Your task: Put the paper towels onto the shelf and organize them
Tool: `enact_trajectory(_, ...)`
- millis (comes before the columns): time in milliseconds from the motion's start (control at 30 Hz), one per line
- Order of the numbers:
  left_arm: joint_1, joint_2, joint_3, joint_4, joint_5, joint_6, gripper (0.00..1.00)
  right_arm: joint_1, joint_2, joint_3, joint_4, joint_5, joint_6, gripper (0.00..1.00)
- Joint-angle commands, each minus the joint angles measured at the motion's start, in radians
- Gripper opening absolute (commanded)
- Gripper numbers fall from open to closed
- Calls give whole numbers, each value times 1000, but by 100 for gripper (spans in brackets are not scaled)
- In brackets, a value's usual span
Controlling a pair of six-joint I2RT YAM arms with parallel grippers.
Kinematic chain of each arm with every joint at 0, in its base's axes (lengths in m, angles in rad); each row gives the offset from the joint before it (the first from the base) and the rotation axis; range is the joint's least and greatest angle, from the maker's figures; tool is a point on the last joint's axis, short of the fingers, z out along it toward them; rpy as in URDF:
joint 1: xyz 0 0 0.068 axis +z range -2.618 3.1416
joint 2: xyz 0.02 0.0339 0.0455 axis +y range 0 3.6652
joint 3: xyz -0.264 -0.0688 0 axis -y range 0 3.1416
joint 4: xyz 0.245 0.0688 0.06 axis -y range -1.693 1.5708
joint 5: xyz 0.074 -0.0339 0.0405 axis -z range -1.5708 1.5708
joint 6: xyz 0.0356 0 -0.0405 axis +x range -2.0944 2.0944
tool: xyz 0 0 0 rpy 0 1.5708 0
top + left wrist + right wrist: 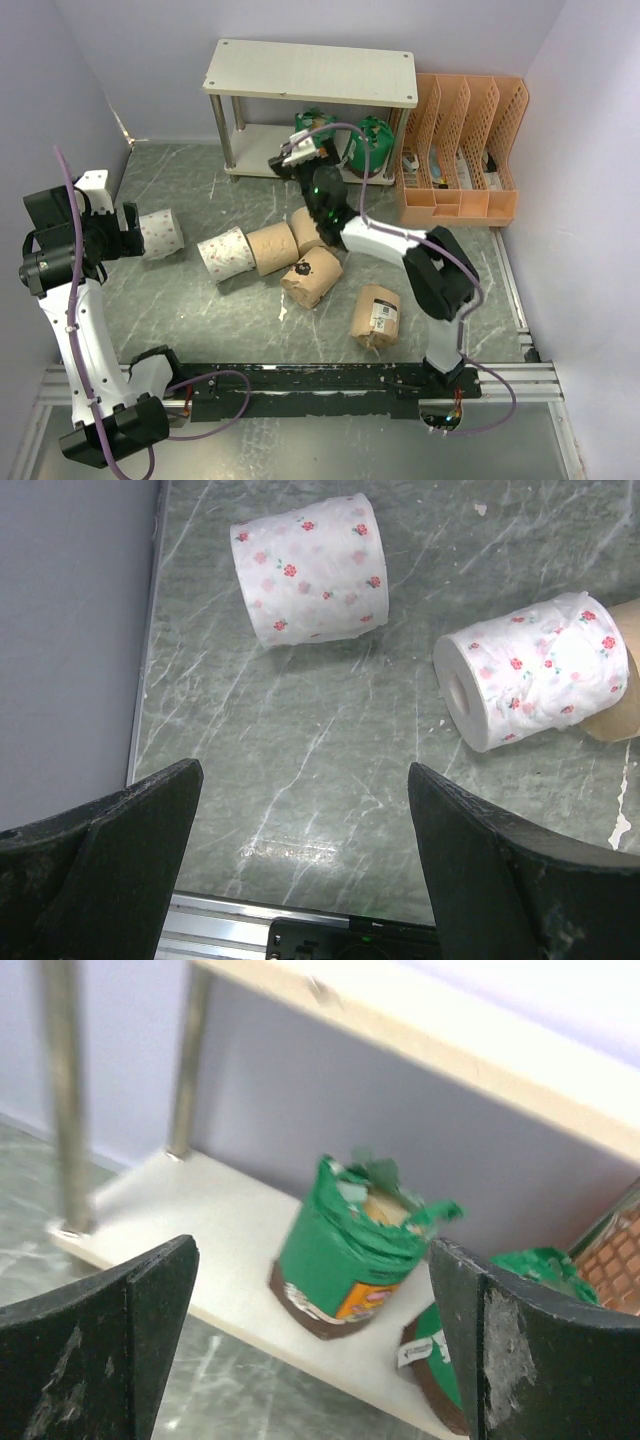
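Note:
The shelf [310, 72] stands at the back. On its lower board [200, 1210] two green-wrapped paper towels stand upright: one [340, 1250] [318, 122] just beyond my right gripper [312, 1260] [303, 140], which is open and apart from it, and another [430, 1360] [372, 145] half hidden behind the right finger. My left gripper [303, 780] [135, 232] hangs open over bare table, short of a white flowered roll [310, 568] [160, 235]. A second flowered roll [535, 670] [224, 254] lies to the right. Two bare tan rolls [272, 247] [305, 228] and two labelled tan rolls [312, 277] [377, 315] lie mid-table.
An orange perforated file organizer [460, 150] stands right of the shelf, close to the green rolls. A silver shelf leg [65, 1090] rises left of the right gripper. Walls close in on both sides. A black rail [330, 385] runs along the near edge.

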Motion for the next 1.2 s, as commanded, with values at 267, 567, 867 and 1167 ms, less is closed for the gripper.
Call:
enact_trajectory(267, 8, 117, 56, -58, -59, -23, 93, 282, -487, -485, -17, 249, 229, 100)
enact_trajectory(567, 7, 64, 39, -43, -22, -17, 94, 282, -909, -848, -283, 192, 641, 100)
enact_trajectory(867, 8, 73, -15, -14, -181, 17, 94, 283, -1029, -962, -277, 190, 739, 100)
enact_trajectory(1167, 8, 109, 74, -61, -16, 29, 94, 284, -944, -956, -190, 151, 774, 100)
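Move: My right hand hangs open just in front of the shelf, with the green pack it set down about 10 cm ahead, 3 cm right and a little lower. The sheep-face roll lies some 23 cm back, 2 cm right and 19 cm below. The bare kraft roll is about 10 cm beyond the sheep-face roll, level sideways; the second kraft roll is 9 cm left of it and 7 cm farther out. From my left hand, the sheep-face roll is roughly 33 cm right, 3 cm ahead, 20 cm below. I whip my right hand back from the shelf by about 25 cm, at first rising and drifting left, then swinging right and sinking towards the sheep-face roll, slowing to hover open above it, touching nothing. Its left side rolls up some 30 degrees as the fingers tip down. My left hand, open and empty, wavers down about 3 cm, tipping slightly downward. ##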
